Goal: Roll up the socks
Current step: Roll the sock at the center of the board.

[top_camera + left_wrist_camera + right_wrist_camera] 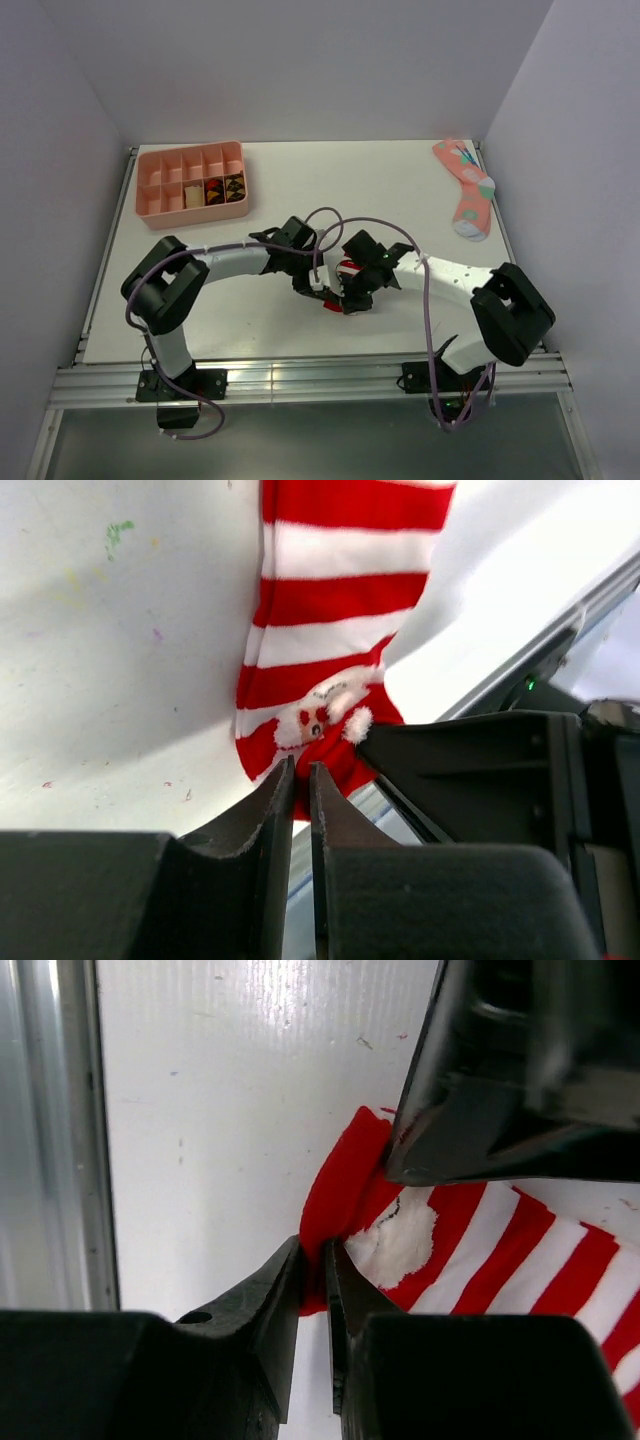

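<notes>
A red-and-white striped sock [340, 630] with a Santa face lies on the white table near its front edge. In the top view only scraps of the sock [346, 268] show beneath the two wrists, which meet over it. My left gripper [300, 770] [325, 295] has its jaws almost together, with the red toe end pinched between the tips. From the other side, my right gripper [313, 1250] [347, 300] is shut on a red fold of the sock [500, 1250] at its edge. Each wrist view shows the other gripper's black body close by.
A pink divided tray [190, 150] sits at the back left with small items in some compartments. A pink sock with teal and grey pattern [465, 190] lies at the back right. The table's metal front rail [300, 375] runs in front of the grippers.
</notes>
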Controlling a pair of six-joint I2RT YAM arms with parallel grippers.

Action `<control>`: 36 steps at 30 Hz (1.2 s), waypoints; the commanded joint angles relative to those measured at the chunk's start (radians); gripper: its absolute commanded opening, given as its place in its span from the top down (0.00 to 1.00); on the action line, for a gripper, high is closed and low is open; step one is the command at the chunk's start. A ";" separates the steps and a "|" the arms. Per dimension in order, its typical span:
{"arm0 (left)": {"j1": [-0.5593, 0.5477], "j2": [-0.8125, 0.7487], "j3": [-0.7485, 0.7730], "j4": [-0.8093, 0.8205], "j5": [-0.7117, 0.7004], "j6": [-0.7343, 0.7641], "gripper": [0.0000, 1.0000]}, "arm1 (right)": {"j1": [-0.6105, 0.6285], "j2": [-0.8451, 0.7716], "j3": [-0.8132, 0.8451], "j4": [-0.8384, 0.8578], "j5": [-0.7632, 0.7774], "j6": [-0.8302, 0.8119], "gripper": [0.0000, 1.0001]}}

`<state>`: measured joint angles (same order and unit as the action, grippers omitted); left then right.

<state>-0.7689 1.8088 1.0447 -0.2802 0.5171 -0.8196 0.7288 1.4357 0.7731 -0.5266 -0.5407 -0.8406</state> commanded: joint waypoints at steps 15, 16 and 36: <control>-0.125 -0.233 -0.247 0.441 -0.444 -0.060 0.76 | -0.241 0.268 0.192 -0.469 -0.229 -0.144 0.79; -0.136 -0.242 -0.261 0.456 -0.463 -0.043 0.75 | -0.256 0.285 0.204 -0.487 -0.232 -0.150 0.79; -0.283 -0.103 -0.378 1.004 -0.315 0.444 0.59 | -0.402 0.522 0.368 -0.662 -0.245 -0.204 0.78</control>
<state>-1.0332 1.6695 0.6132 0.6739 0.1329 -0.4858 0.3389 1.9438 1.1103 -1.1603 -0.7979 -1.0306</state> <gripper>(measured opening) 0.410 0.219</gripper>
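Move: The striped sock lies just under both hands, its folded near end about 1 cm to the right of the left fingertips and 2 cm below them; the sock's middle is roughly 4 cm ahead of the left hand, 4 cm to its right and 3 cm down. The right hand already pinches that near end at its own fingertips, with the sock's middle about 5 cm ahead and 2 cm to its right, and bare table some 6 cm to its right. Keeping its pinch on the folded near end, the right hand drags the striped sock some 6 to 7 cm to the right, dipping slightly, while its wrist swings about 40 degrees so that the fingers come to point back towards the base as well as down and left. The left hand eases a little forward and then back while its wrist swings some 50 degrees to bring the fingers from pointing right and down to pointing forward as well, then follows the sock about 4 to 5 cm to the right, rising about 2 cm, its fingers spreading from nearly shut to a bit under half open beside the folded end. ##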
